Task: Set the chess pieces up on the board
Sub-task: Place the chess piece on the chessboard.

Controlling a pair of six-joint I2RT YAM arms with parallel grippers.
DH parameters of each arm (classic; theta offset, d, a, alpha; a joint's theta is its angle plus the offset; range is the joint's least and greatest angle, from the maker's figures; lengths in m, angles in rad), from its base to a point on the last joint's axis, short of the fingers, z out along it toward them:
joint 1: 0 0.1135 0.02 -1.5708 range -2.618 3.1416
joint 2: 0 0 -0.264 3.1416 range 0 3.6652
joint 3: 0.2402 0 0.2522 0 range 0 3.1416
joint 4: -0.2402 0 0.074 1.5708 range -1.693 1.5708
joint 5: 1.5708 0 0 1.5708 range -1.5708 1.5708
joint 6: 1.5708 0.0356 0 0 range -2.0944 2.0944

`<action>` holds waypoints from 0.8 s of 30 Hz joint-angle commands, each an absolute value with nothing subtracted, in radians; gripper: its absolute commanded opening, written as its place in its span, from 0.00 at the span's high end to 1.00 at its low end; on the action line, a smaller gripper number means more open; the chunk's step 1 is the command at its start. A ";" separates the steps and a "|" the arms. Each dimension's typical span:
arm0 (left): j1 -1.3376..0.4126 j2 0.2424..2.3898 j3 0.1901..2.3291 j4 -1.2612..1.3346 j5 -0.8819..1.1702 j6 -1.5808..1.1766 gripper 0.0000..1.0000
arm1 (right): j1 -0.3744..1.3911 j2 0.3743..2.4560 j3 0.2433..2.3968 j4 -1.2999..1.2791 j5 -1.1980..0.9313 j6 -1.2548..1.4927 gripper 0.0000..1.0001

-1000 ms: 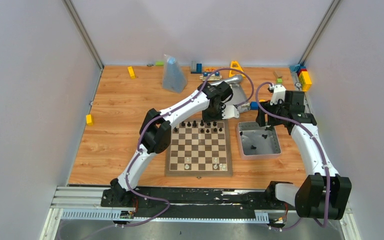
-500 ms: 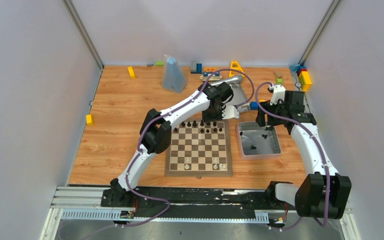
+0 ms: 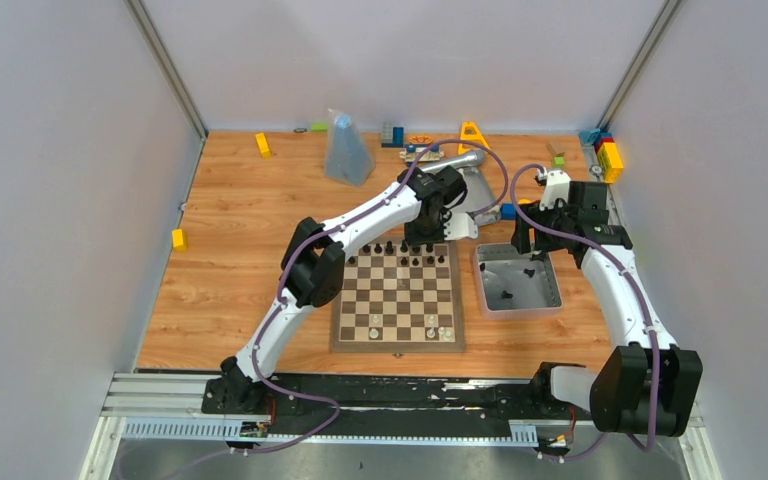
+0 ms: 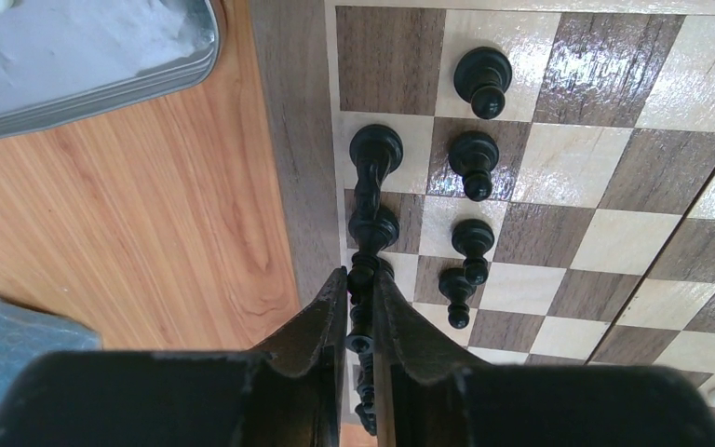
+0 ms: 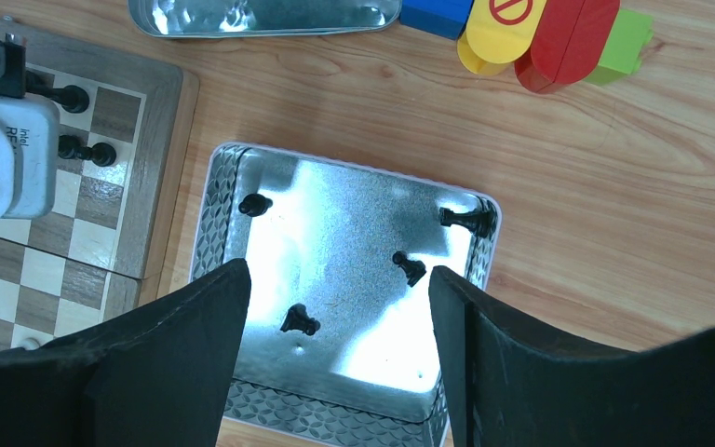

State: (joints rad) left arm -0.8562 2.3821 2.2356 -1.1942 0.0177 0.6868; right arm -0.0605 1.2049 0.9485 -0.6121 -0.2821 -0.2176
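Note:
The board (image 3: 397, 345) lies between the arms, with black chess pieces (image 3: 400, 250) along its far rows and a few white ones (image 3: 430, 325) near the front. My left gripper (image 3: 430, 236) is at the middle of the board's far edge. In the left wrist view the left gripper (image 4: 361, 279) is shut on a black piece (image 4: 364, 264) standing in the back row, next to another black piece (image 4: 375, 151). My right gripper (image 5: 340, 270) hangs open above the grey tray (image 5: 335, 414), which holds several black pieces (image 5: 300, 320) lying on their sides.
A shiny metal dish (image 5: 261, 14) and coloured toy blocks (image 5: 540, 28) lie beyond the grey tray (image 3: 552, 300). A clear plastic bag (image 3: 345, 150), yellow blocks (image 3: 179, 239) and more toys (image 3: 608, 155) are scattered along the far and side edges.
The left wrist has shifted only very slightly at the board's far edge. The right arm has stayed still over the tray.

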 commanded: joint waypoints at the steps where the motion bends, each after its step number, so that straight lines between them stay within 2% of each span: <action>1: -0.868 2.390 2.250 -1.194 0.022 0.688 0.78 | -0.064 1.206 0.948 -0.595 -0.291 -0.213 0.28; 12: -0.868 2.375 2.255 -1.175 0.025 0.674 0.62 | -0.064 1.213 0.948 -0.597 -0.288 -0.216 0.28; 24: -0.867 2.238 2.183 -1.100 0.005 0.655 0.54 | -0.080 1.279 0.961 -0.628 -0.267 -0.256 0.29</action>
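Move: The left hand's fingers still enclose the head of a black chess piece standing on the far rank, its middle about 2 cm below the hand point. Back-rank pieces stand about 3 cm to its left and 3 cm to its right, level with it, and a pawn about 3 cm back. From the right hand that piece lies roughly 22 cm left, 3 cm ahead and 10 cm lower; the grey box's middle is some 4 cm back, 1 cm right and 12 cm below. The left fingertips let go of the chess piece, spreading from a narrow gap to nearly half open, towards and away from the base, while the hand stays practically in place over the far rank, pointing down. Late on, the open right hand starts to sink about 1 cm towards the grey box, edging slightly right. ##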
